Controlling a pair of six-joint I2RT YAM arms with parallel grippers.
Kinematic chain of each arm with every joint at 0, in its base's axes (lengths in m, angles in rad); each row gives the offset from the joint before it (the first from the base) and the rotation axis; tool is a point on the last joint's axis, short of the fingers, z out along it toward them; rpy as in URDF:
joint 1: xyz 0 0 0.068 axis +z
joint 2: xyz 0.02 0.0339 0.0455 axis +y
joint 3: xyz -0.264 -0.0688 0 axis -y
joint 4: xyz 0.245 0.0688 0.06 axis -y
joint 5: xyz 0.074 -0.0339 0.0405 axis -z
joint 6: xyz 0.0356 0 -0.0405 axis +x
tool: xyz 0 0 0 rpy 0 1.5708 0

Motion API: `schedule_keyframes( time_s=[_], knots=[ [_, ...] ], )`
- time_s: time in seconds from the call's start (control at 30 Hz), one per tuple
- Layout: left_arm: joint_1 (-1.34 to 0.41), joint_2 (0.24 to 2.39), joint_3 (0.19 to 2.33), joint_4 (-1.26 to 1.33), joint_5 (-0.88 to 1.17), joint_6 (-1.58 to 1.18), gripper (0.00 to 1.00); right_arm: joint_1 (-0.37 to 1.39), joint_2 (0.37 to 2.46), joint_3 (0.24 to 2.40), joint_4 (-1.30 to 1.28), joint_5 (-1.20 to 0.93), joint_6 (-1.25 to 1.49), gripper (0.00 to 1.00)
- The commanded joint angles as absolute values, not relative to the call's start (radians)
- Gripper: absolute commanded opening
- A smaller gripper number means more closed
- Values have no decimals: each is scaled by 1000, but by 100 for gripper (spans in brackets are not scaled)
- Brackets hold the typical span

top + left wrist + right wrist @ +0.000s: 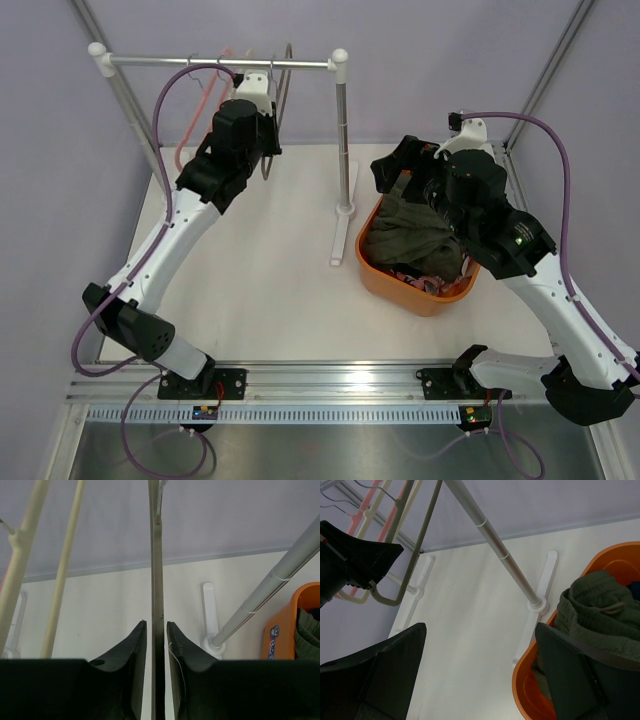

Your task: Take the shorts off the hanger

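Observation:
The olive green shorts (pixel 410 235) lie bunched on top in the orange basket (pixel 400 295), over a dark navy garment (pixel 447 262) and a bit of pink patterned cloth (pixel 440 286). An olive-grey hanger (pixel 156 555) hangs bare from the rack rail (pixel 220 61). My left gripper (pixel 156 630) straddles its bar, jaws narrowly open with a thin gap on each side. My right gripper (pixel 480 630) hovers wide open by the basket's (pixel 530 700) far left rim, holding nothing, with the green shorts (pixel 600 610) to its right.
A cream hanger (pixel 65 580) and a pink hanger (pixel 205 100) also hang bare on the rail, left of my left gripper. The rack's right post (pixel 343 150) and white foot (pixel 540 605) stand between the two arms, close to the basket.

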State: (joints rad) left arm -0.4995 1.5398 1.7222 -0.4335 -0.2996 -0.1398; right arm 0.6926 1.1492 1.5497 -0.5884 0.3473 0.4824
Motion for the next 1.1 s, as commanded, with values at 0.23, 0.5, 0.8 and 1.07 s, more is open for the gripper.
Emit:
schedule_keyframes(
  time_s=[0.23, 0.5, 0.8, 1.07],
  knots=[
    [-499, 1404, 1694, -388, -281, -137, 43, 687, 1146, 1548, -561, 342, 482, 99],
    [-529, 1335, 1739, -477, -313, -110, 60, 687, 1140, 1545, -563, 342, 459, 99],
    [-580, 1192, 1646, -566, -246, -175, 99, 687, 1123, 1540, -592, 336, 430, 99],
    [-620, 1037, 1448, -572, -160, -161, 99, 687, 1020, 1454, -571, 397, 391, 100]
  ],
)
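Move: The olive hanger is already hooked on the rail, its near end between the left fingertips; its middle lies about 8 cm ahead of the left hand and 7 cm above, with no sideways offset. The cream hanger hangs about 8 cm to the left of the olive one and the pink hanger some 13 cm, both about level with it. The rack's right post stands 10 cm ahead and 14 cm right of the left hand. From the right hand the olive hanger is about 20 cm ahead, 23 cm left, slightly above. Open the left gripper from its small gap to full width so the olive hanger's near end comes free, lifting about 6 cm as you start backing away. Then draw back faster, about 14 cm in all, sinking some 3 cm at the end and turning slightly clockwise. Late on, ease the empty, open right hand a couple of centimetres right, back and down. ##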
